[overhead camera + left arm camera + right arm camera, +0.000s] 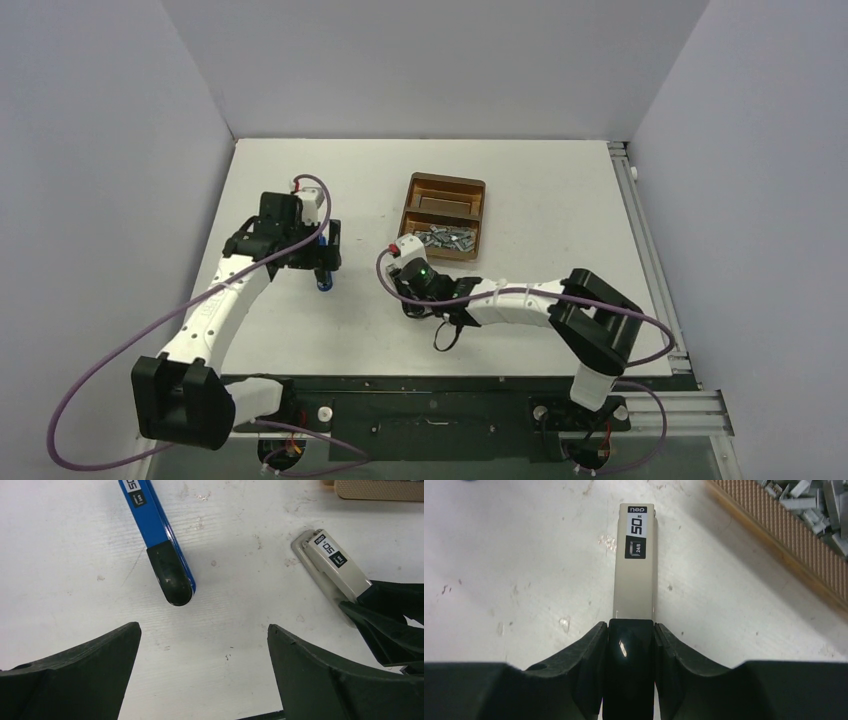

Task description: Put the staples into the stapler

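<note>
Two staplers lie on the white table. My right gripper [630, 642] is shut on the black end of the beige stapler [636, 560], which points away from it along the table. That beige stapler [332, 567] also shows at the right of the left wrist view. A blue stapler [159, 535] with a black end lies loose just ahead of my left gripper [203, 630]. The left gripper is open, with only bare table between its fingers. The staples [814, 505] are a loose grey pile in the near part of a brown tray [445, 185], just beyond the right gripper [408, 258].
The tray's far compartment [443, 205] holds a flat brown piece. Grey walls close in the table on the left, back and right. A metal rail [640, 230] runs along the right table edge. Purple cables loop off both arms.
</note>
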You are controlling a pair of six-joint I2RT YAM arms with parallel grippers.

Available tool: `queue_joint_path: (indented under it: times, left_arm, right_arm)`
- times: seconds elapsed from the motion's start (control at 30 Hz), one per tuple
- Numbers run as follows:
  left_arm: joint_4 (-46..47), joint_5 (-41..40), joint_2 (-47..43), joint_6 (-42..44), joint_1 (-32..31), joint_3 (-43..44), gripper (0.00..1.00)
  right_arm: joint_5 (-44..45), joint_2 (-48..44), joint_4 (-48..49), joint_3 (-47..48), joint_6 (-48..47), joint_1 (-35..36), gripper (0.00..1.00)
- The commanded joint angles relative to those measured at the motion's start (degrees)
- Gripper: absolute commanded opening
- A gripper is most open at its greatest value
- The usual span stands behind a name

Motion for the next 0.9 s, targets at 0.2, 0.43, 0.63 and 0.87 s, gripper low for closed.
queue_joint_path:
  times: [0.2,0.43,0.63,0.87]
  left_arm:
    - [-3.02,9.48,-5.98,12.09,-2.68,3.75,0.96]
    - [-3.81,13.70,-8.23,25.07,-8.74,6.34,0.96]
    - [-6.01,20.61,-9.22,46.85,-17.48,5.94,0.96]
    - [0.94,13.10,-6.98,64.09,-39.03,-4.33,0.96]
  right_arm:
    - [1.03,-10.90,11.57,-9.44,0.81,4.18,0.53]
    - [3.75,-22.96,10.17,-15.88,1.40,3.85,0.66]
    - [7.92,-34.02,5.60,-23.88,5.94,3.75,0.67]
    - [11.40,-53.20,8.98,-39.57,7.14,4.01,0.67]
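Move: My right fingers are still closed on the black rear end of the grey stapler, its middle roughly 3 cm ahead of that hand, 1 cm left and 2 cm down. The tray of staples is some 20 cm ahead of the hand and 8 cm right; the blue stapler is 8 cm ahead and 20 cm left. From my open left hand, the grey stapler lies about 19 cm right, 2 cm back and 11 cm down, while the blue one is about 5 cm ahead, with no sideways offset, equally far down. I open my right fingers to let go of the grey stapler while still easing back, then lift about 9 cm and swing right, some 10 cm in all, sinking slightly at the end. My wide-open left hand leaves the blue stapler, climbing about 6 cm, then sweeps right about 15 cm and back 9 cm towards the grey stapler, turning clockwise nearly 80 degrees and dipping slightly at last. ##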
